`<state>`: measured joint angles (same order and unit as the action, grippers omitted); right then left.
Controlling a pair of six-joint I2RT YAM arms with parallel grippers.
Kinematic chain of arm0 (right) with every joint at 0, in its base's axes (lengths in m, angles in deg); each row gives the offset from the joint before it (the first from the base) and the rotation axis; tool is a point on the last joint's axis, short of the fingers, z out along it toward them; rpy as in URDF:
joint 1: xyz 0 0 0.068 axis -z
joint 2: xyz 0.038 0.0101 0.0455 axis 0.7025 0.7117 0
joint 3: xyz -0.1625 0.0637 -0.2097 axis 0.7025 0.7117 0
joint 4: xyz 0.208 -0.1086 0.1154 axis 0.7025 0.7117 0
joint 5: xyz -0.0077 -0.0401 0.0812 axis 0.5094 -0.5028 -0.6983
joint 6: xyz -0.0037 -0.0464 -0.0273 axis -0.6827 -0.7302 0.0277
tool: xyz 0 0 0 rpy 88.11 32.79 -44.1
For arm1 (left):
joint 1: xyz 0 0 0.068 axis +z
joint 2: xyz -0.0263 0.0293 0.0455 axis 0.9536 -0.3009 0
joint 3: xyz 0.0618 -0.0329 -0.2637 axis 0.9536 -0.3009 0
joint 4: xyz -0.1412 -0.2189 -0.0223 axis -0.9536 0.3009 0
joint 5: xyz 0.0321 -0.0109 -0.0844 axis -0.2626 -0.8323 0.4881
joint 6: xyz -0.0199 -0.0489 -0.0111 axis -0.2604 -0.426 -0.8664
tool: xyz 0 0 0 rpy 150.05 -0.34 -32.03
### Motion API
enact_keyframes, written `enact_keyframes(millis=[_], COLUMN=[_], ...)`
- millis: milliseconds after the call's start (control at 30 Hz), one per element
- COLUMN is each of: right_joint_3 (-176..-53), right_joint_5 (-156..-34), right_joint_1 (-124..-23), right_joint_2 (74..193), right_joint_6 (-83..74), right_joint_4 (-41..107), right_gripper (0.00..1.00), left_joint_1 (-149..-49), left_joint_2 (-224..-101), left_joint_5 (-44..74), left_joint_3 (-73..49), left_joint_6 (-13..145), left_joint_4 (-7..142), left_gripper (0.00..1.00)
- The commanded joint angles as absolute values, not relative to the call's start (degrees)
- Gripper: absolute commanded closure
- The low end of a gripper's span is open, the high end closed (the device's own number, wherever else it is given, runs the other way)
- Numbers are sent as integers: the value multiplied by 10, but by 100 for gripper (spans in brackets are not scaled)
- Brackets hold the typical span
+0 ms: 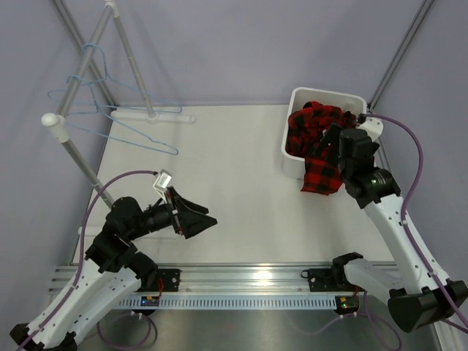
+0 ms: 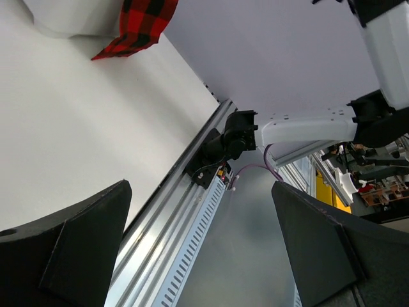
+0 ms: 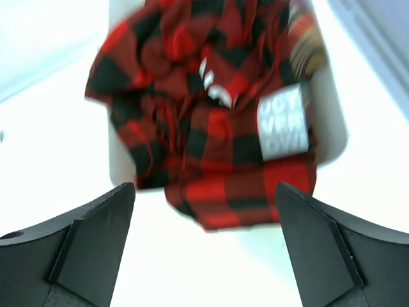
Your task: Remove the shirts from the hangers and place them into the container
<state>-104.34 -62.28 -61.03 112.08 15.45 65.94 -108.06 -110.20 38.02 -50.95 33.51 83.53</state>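
A red-and-black check shirt (image 1: 316, 146) with white lettering (image 3: 281, 125) lies bunched in the white container (image 1: 322, 96). One end of it spills over the near wall onto the table. My right gripper (image 1: 330, 142) hovers just above that overhanging part; in the right wrist view the gripper (image 3: 204, 249) is open and empty, and the shirt (image 3: 211, 128) lies beyond its fingertips. My left gripper (image 1: 201, 219) stands open and empty over the table's left front, far from the container. Light-blue wire hangers (image 1: 110, 110) hang bare on the rack at back left.
The rack's white-and-grey poles (image 1: 73, 150) slant across the back left corner, with a foot bar (image 1: 150, 115) on the table. A metal rail (image 2: 172, 211) with both arm bases runs along the near edge. Frame posts (image 1: 402, 44) stand behind the container.
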Motion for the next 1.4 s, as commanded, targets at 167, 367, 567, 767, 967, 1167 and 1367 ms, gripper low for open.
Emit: enact_keyframes(millis=[167, 367, 567, 767, 967, 1167, 1367], right_joint_3=[-989, -950, -897, -840, -837, -813, -891], right_joint_5=[-569, -541, -495, -519, -496, -532, -541], right_joint_1=[-717, -726, -731, -732, -731, -732, -731], right_joint_2=[1041, 1032, 1023, 941, 939, 839, 840], right_joint_6=[214, 257, 301, 320, 328, 296, 263], right_joint_4=[743, 769, 770, 725, 733, 669, 690], right_gripper=[1, 1, 0, 1, 0, 1, 1], left_joint_1=[-1083, -1083, -1083, -1116, -1150, -1199, -1231], left_joint_2=[-1100, -1085, -1149, -1356, -1525, -1633, -1770], left_joint_5=[368, 357, 395, 404, 381, 296, 243], left_joint_3=[-520, -519, -592, -563, -490, -447, -396], left_joint_6=[320, 321, 275, 282, 317, 380, 455], left_joint_4=[792, 805, 579, 386, 335, 303, 236], left_gripper=[1, 1, 1, 1, 2, 3, 3])
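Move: The red shirt lies in the container with one flap hanging over its near rim. That flap is almost straight under the right hand, about 1 cm ahead and 18 cm below; the container's middle is some 11 cm ahead and 20 cm below, and the brown plaid shirt shows about 9 cm ahead, 8 cm to the right. From the left hand the flap is roughly 20 cm ahead, 34 cm right and 18 cm lower. Empty and open, the left hand sets off after a brief hover towards the hanging flap, going some 18 cm right, 10 cm forward and 9 cm down. The right hand, also open and empty, draws back about 10 cm from the container while dipping about as far, then rises most of the way again, its fingers tipping up. Neither visibly touches cloth. ##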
